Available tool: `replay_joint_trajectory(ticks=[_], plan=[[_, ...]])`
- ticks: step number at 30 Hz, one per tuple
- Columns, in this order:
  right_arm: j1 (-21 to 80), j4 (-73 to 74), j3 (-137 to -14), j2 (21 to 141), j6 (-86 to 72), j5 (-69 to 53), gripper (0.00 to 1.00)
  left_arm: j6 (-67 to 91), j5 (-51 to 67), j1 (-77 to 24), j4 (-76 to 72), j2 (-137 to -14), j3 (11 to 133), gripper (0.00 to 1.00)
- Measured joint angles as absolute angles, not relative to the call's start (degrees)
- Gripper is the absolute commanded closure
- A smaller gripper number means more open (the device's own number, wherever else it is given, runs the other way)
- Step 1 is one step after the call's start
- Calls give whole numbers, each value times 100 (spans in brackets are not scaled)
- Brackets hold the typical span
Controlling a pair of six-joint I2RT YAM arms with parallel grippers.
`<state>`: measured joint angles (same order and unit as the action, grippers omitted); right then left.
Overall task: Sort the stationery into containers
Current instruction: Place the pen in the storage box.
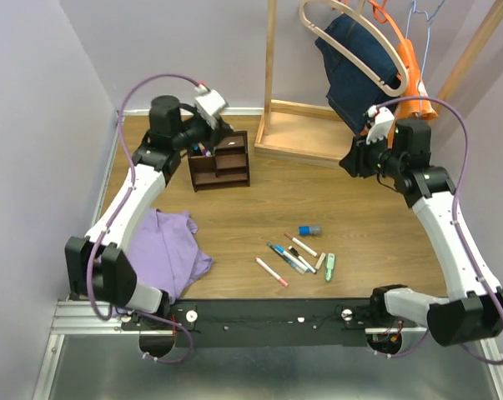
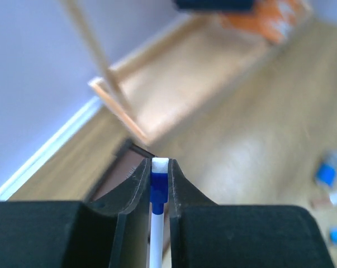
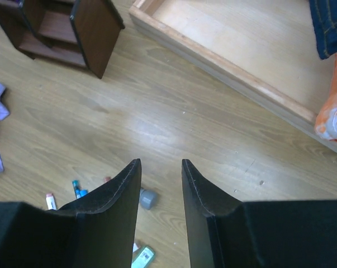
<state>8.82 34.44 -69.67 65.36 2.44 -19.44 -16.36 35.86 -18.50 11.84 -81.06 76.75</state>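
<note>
My left gripper (image 1: 211, 108) hovers over the back left of the dark brown organiser (image 1: 221, 177) and is shut on a white pen with a blue cap (image 2: 158, 190). The pen's end sits level with the fingertips, and the organiser's corner (image 2: 120, 167) shows blurred just beyond. A few pens (image 1: 203, 151) stand in its left compartment. My right gripper (image 3: 161, 164) is open and empty, raised above the floor to the organiser's right. Loose stationery lies near the front: several pens (image 1: 293, 254), a pink-tipped pen (image 1: 271, 272), a blue-grey cylinder (image 1: 309, 230) and a pale green piece (image 1: 329, 266).
A purple cloth (image 1: 169, 250) lies at the front left. The light wooden clothes-rack base (image 1: 299, 131) stands behind the organiser's right side, with jeans (image 1: 355, 62) and orange hangers above it. Purple walls close in both sides.
</note>
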Motion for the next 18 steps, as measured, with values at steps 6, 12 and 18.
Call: replay_joint_trajectory(ticks=[6,12,18], plan=[[554,3328,-7594,7367,285,-1962,58,646,3745,-480,-1723,-9227,7725,100],[399,3457,-8493,8243,620,-1730,58,1872,3817,167,-3358,-10302,7734,100],[401,3684,-9059,8724,928,-1531,58,2392,3968,248,-4226,-10569,7629,100]])
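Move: The white pen with the blue cap, already in the left gripper, is bound for the storage box's pen compartment, about 16 cm ahead, 12 cm left and 20 cm below that hand. The box's middle lies about 14 cm ahead, 6 cm left and 25 cm down; the purple cloth, some 19 cm back, 23 cm left and 30 cm down. From the right hand the pen compartment is about 22 cm ahead, 47 cm left and 16 cm down. Forward and to the left, fast at first and then easing to a stop, the left hand carries the pinched pen some 20 cm at nearly constant height to above the storage box's pen compartment. Its wrist rolls about 30 degrees, left side down, and swings counter-clockwise, bringing the fingers up to about level; they keep their grip. The empty right hand drifts about 10 cm forward and a little right towards the hanging jeans. ##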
